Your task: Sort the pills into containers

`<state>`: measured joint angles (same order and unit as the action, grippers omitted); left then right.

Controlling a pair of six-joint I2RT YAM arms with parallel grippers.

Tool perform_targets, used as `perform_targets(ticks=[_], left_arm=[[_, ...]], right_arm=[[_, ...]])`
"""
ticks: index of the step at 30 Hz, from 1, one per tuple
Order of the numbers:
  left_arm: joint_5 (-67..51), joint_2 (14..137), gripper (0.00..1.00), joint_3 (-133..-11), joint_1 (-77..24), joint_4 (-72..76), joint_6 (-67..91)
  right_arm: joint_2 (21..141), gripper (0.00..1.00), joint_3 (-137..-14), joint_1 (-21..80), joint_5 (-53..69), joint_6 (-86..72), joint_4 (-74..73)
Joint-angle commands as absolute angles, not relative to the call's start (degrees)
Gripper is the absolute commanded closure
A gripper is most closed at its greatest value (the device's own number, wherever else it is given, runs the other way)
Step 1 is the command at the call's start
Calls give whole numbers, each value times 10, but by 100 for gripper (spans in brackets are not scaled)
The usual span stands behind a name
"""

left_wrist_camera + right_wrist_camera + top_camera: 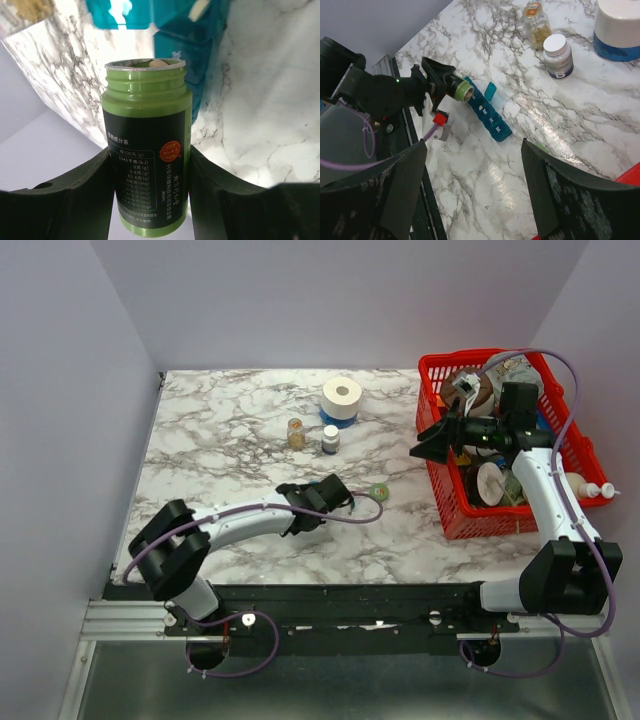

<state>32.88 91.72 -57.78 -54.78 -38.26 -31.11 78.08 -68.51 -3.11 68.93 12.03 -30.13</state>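
My left gripper [149, 156] is shut on a green pill bottle [147, 145] with a black label. The bottle is uncapped and tipped toward the teal-blue containers strip [182, 40]. A pale pill [160, 63] sits at the bottle's mouth, and another pill [200, 9] lies in an open compartment. In the right wrist view the strip [489, 114] lies on the marble with one lid [490, 92] up and the bottle's mouth [463, 91] at its far end. My right gripper [474, 145] hangs open and empty, high over the table beside the red basket [455, 515]. From above, my left gripper [318, 497] covers most of the strip.
The bottle's green cap [379, 492] lies on the marble right of my left gripper. An amber bottle [296, 432], a white-capped bottle [330, 439] and a white roll [342, 397] stand at the back. The red basket holds assorted clutter.
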Motion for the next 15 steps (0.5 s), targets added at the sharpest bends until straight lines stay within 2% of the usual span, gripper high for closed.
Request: perform_targets(ticks=[1, 4, 7, 12, 15], left_arm=[[294, 832, 100, -541, -533, -305, -251], [221, 752, 100, -509, -509, -250, -202], [87, 634, 100, -450, -460, -162, -147], [-202, 409, 100, -290, -347, 83, -27], [-286, 352, 100, -224, -269, 230, 112]], right_arm=[[783, 15, -700, -37, 711, 130, -316], [784, 15, -698, -36, 710, 130, -316], [786, 15, -698, -36, 709, 131, -316], [789, 15, -697, -36, 705, 132, -316], [791, 15, -696, -36, 705, 131, -316]])
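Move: The left hand holds the open green bottle tipped down over the left part of the pill organizer, whose middle lies about 6 cm right, 3 ahead and 7 below. The green lid lies about 20 cm right and 5 ahead; the clear jar 19 ahead, level sideways; the white bottle 17 ahead, 8 right. From the idle right hand the organizer is some 26 cm left, 2 back and 25 below. The left hand lifts the gripped green bottle about 11 cm off the organizer, rolling it some 70 degrees upright. ##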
